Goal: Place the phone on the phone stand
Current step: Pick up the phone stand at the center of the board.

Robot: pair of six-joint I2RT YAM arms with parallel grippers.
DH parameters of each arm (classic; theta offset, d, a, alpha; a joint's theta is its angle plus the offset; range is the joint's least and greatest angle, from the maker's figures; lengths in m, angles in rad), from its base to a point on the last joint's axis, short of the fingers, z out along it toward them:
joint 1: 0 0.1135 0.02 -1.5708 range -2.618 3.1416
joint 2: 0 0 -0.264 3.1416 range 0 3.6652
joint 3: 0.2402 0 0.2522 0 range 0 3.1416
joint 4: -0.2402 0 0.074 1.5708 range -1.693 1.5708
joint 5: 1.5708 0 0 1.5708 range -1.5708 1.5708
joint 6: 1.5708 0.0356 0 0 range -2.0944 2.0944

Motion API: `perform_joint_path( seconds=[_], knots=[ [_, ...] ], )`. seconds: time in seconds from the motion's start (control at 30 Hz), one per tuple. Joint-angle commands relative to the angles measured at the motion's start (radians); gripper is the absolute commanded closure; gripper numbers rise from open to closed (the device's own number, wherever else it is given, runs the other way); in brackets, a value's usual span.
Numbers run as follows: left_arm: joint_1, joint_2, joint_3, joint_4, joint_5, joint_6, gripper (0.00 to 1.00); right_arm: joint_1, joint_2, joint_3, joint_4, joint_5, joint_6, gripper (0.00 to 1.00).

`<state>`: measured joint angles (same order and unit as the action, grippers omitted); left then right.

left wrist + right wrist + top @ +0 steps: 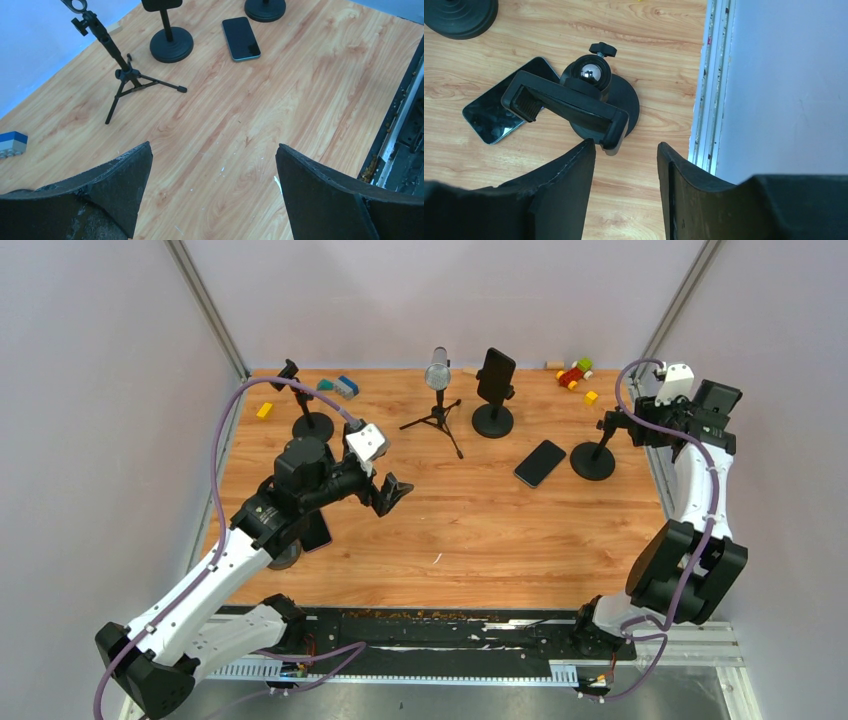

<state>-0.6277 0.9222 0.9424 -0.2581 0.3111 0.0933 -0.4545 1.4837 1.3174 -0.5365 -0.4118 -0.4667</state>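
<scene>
The black phone [540,462] lies flat, screen up, on the wooden table just left of the empty phone stand [593,452]. In the right wrist view the phone [499,112] lies partly under the stand's clamp [566,107], which sits on a ball joint above the round base [626,102]. My right gripper [640,426] hovers beside the clamp. Its jaws [626,147] stand partly apart with nothing between them, the left fingertip close to the clamp's end. My left gripper [392,494] hangs wide open over mid-table [214,150], holding nothing, far from the phone [241,38].
A second stand [493,392] at the back holds another phone. A microphone on a tripod [438,390] stands beside it, and a third stand [305,405] at back left. Toy blocks [575,373] lie along the back edge. The metal frame rail [704,85] runs close right of the stand.
</scene>
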Motion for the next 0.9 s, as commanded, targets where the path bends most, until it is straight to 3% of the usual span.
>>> perform_joint_path(
  seconds=[0.0,0.43,0.77,0.87],
  knots=[
    [0.002,-0.022,-0.007,0.029,-0.006,0.025,0.00,-0.006,0.010,0.052,0.003,-0.054,-0.015,0.52],
    [0.003,-0.016,-0.010,0.033,-0.003,0.026,0.00,-0.007,0.062,0.108,-0.019,-0.107,-0.003,0.71],
    [0.002,-0.020,-0.014,0.033,-0.010,0.028,0.00,-0.009,0.041,0.127,-0.038,-0.129,0.006,0.98],
    [0.002,-0.021,-0.014,0.033,-0.012,0.027,0.00,-0.010,0.014,0.130,-0.037,-0.142,0.027,1.00]
  ],
)
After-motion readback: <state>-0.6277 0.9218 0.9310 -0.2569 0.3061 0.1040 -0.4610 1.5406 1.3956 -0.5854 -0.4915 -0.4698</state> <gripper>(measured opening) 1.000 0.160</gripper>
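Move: The empty phone stand's clamp is level with the right hand, its middle roughly 3 cm ahead and 5 cm to the left, its right end at the fingertips. The stand's round base is some 17 cm below and 4 cm left of the hand, 2 cm ahead; the flat phone lies about 15 cm left of that base, level with it. The yellow block is some 22 cm ahead of the right hand, on the table. From the left hand, the clamp is about 20 cm ahead, 50 cm right and a little lower. The right fingers, half open around the right end of the empty stand's clamp, shut on it and pinch it, stopping short of fully closed. While they close, the right hand eases forward and slightly left, little more than 1 cm in all, turning a few degrees counter-clockwise, and then all but holds its place. ##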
